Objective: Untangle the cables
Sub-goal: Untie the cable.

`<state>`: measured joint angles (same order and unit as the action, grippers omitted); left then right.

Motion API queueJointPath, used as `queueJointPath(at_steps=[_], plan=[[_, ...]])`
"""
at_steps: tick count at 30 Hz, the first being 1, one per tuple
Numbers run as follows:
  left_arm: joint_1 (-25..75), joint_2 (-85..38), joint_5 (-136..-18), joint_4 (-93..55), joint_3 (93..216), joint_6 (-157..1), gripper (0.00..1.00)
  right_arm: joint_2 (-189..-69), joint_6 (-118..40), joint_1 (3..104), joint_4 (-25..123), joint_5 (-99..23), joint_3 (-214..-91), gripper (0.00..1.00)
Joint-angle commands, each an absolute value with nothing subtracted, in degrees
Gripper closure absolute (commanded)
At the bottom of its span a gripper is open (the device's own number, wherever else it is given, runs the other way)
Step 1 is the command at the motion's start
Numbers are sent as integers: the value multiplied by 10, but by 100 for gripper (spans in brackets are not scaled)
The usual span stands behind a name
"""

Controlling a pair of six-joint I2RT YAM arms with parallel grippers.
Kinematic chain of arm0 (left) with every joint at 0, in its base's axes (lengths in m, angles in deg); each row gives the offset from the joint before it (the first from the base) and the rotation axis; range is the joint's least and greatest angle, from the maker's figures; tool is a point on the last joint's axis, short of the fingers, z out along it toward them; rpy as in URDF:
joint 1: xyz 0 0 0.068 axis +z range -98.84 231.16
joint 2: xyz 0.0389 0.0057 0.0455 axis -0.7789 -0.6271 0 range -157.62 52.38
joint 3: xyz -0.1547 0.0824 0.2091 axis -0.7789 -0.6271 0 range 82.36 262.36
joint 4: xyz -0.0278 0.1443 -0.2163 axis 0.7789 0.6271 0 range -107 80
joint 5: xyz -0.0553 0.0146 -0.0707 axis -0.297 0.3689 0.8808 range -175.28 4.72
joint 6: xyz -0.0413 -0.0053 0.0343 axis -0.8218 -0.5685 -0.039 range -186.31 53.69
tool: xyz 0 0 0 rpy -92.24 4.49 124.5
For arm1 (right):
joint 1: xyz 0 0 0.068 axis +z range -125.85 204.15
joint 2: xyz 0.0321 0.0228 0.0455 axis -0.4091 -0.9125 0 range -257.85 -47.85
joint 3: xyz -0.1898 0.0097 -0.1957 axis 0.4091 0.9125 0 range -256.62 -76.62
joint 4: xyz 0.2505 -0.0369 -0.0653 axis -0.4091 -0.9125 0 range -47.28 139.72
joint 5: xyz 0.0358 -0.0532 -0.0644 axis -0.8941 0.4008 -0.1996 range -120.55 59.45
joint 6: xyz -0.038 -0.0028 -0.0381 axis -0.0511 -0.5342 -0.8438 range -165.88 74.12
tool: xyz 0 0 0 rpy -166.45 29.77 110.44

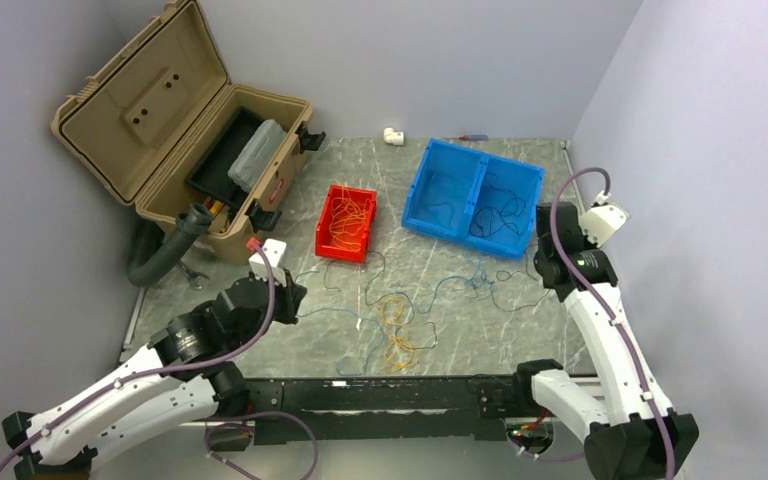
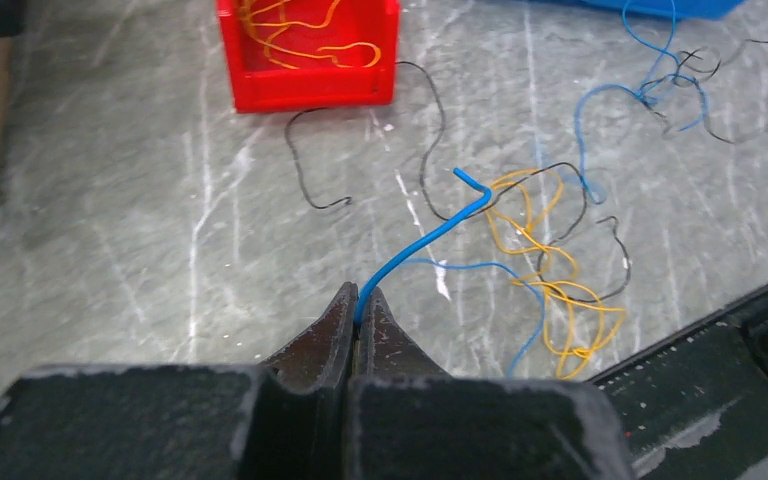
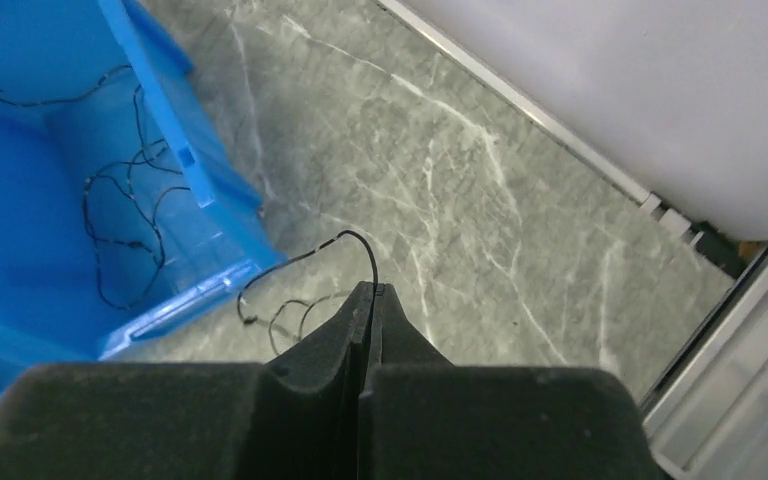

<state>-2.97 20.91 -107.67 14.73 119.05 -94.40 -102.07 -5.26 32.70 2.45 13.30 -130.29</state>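
Loose cables lie across the marble table: a yellow tangle [image 1: 397, 325], blue strands [image 1: 460, 283] and thin black ones [image 2: 430, 130]. My left gripper [image 2: 360, 295] is shut on a blue cable [image 2: 425, 240] that rises from the jaws to a bent tip. It hovers left of the yellow tangle [image 2: 550, 270]. At the right, my right gripper [image 3: 371, 288] is shut on a thin black cable [image 3: 365, 247] that loops down beside the blue bin [image 3: 200, 160]. In the top view the left gripper [image 1: 290, 297] and the right gripper [image 1: 543, 232] stand far apart.
A red bin [image 1: 322, 240] holds yellow cables. The blue two-compartment bin [image 1: 480, 172] has black cables in its right half. An open tan toolbox [image 1: 175, 120] and a black hose [image 1: 165, 255] sit at the back left. A black rail [image 1: 380, 395] runs along the near edge.
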Motion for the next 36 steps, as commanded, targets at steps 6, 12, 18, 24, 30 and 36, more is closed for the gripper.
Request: queueJointPath(at_steps=[6,12,18,24,30,36], plan=[[-26,190,-984,98,1202,-888,97,-979,-78,307,89,-52,-1328,100],[-27,90,-890,4,1230,-847,79,-980,-115,306,48,-53,-1449,100],[-32,2,-842,-73,1260,-827,69,-990,-135,307,38,-118,-1580,100],[-53,-77,-811,-161,1283,-816,34,-999,-127,306,77,-239,-1676,100],[-70,-134,-791,-296,1280,-824,24,-1003,-103,306,144,-302,-1741,100],[-89,-168,-805,-393,1269,-825,1,-1018,-70,306,201,-347,-1782,100]])
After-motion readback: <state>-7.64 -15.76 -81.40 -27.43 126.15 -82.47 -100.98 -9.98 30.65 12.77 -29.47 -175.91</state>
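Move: The blue-and-black tangle lies about 34 cm to the right of the left hand, which still grips the blue cable's end, 14 cm ahead and 18 cm below. From that hand the yellow loops are some 18 cm right and 3 cm ahead, the red box 7 cm right and 26 cm ahead. From the right hand, holding the black cable's end, the tangle is roughly 17 cm left, 7 cm ahead and 19 cm below; the blue box's right compartment is 14 cm left and 23 cm ahead. The black cable's end, kept pinched in the right fingers, goes up about 35 cm, shifting left as the hand tips upward some 50 degrees and turns counter-clockwise. The blue cable's end is let go as the left fingers open wide; that hand then swings right past the yellow loops towards the tangle, turning clockwise. ##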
